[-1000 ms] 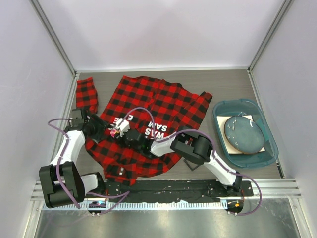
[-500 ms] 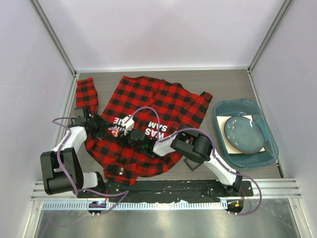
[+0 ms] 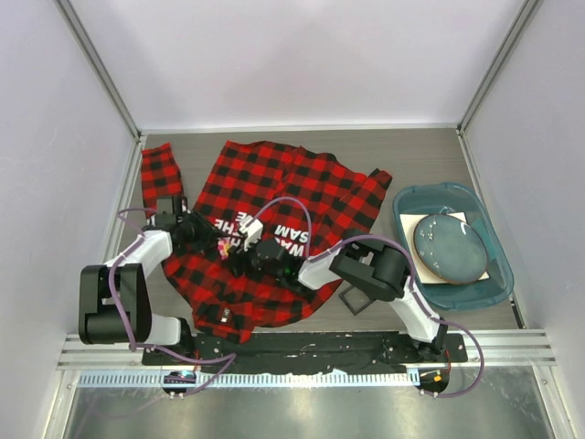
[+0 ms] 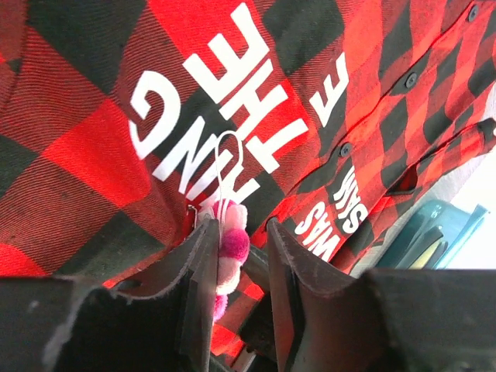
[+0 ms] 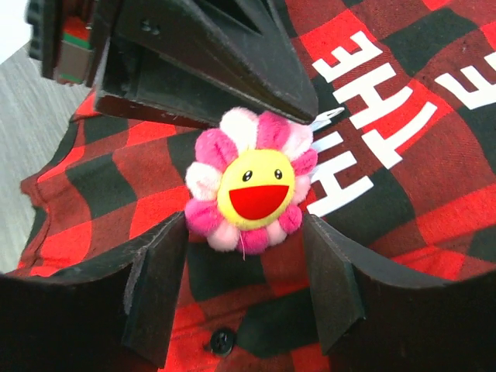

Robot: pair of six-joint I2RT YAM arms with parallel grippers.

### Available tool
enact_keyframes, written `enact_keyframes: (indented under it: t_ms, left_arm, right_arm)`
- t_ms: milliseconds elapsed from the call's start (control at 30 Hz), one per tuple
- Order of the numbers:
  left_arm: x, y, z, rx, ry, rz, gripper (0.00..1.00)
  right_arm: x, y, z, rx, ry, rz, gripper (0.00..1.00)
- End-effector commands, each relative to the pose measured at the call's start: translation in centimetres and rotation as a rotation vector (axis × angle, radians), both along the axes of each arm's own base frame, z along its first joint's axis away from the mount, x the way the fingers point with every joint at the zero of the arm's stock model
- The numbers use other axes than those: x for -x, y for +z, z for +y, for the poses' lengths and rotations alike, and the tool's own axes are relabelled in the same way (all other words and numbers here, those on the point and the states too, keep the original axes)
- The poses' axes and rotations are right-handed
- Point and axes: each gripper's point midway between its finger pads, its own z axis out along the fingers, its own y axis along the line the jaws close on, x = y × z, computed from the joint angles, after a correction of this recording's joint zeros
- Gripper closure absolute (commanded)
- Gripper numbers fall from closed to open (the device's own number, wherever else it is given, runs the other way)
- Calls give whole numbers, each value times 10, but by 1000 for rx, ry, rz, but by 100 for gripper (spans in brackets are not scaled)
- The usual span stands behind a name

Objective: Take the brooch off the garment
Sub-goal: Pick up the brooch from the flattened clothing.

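Note:
The garment (image 3: pixel 302 183) is a red-and-black check shirt spread on the table, with white lettering on it (image 4: pixel 77 116) (image 5: pixel 434 194). The brooch (image 3: pixel 222 247) is a fluffy pink flower with a yellow smiling face (image 5: pixel 252 182). It sits at the shirt's lettered patch. In the left wrist view the brooch (image 4: pixel 231 240) is edge-on between my left gripper's (image 4: pixel 240 226) fingers. One finger (image 4: pixel 198 256) lies against it and a gap shows on the other side. My right gripper (image 5: pixel 244 232) stands open, its fingers flanking the brooch's lower edge without touching. Both grippers meet at the brooch (image 3: pixel 228 249).
A teal tub (image 3: pixel 448 194) at the right holds a grey round disc (image 3: pixel 448 247) on a white board. A black square frame (image 3: pixel 355 298) lies on the table below the shirt's hem. A shirt sleeve (image 3: pixel 160 174) lies by the left wall.
My right gripper has opened wider and let go of the brooch. My left gripper's jaws have narrowed around it. Both grippers and the brooch have shifted slightly to the right.

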Motion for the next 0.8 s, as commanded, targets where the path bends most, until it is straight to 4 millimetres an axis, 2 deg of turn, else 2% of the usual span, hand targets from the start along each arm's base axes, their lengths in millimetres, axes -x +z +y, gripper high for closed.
enact_keyframes:
  t_ms: [0, 67, 133, 233, 467, 500, 567, 700, 767]
  left_arm:
    - [-9, 11, -10, -5, -25, -68, 63]
    - [-11, 14, -7, -22, -17, -84, 54]
    - [-8, 13, -15, -37, -45, -89, 49]
    - [-6, 11, -21, -32, -64, -83, 45]
    - [-9, 17, -44, 14, -109, -104, 42]
    - [-8, 19, -46, 17, -116, -108, 41]
    - [-4, 19, -49, 24, -121, -105, 40]
    - [0, 26, -52, 28, -126, -134, 37]
    - [3, 29, -52, 29, -129, -147, 35]
  right_arm:
    - [0, 63, -2, -150, 20, -22, 32]
    - [1, 62, -6, -168, 13, 5, 30]
    - [-4, 65, -11, -193, -1, 29, 30]
    - [-16, 65, -20, -237, -49, 100, 30]
    - [-25, 70, -33, -297, -80, 163, 30]
    - [-24, 66, -38, -296, -89, 175, 30]
    - [-27, 75, -44, -322, -102, 169, 30]
    - [-23, 76, -45, -332, -80, 195, 31]
    - [-15, 75, -40, -342, -35, 230, 32]
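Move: The brooch stands on edge on the garment almost under the left fingertips, about 2 cm to their right, 1 cm back and 3 cm below; from the right hand it is roughly 3 cm ahead, 4 cm left and 1 cm below. The white "THE" lies some 4 cm ahead of the left hand, 4 cm left and 5 cm below. The "WAS SAME" lettering is about 4 cm ahead of the right hand, 13 cm right and 4 cm below. The left hand travels about 4.5 cm to the right, rising a centimetre, its fingers opening from a third to roughly two thirds, with one finger staying behind the brooch and pushing it along. Already open, the right hand backs off to the right about 5 cm, also up and forward a little over 2 cm each, rolling some 20 degrees clockwise seen along its fingers. ##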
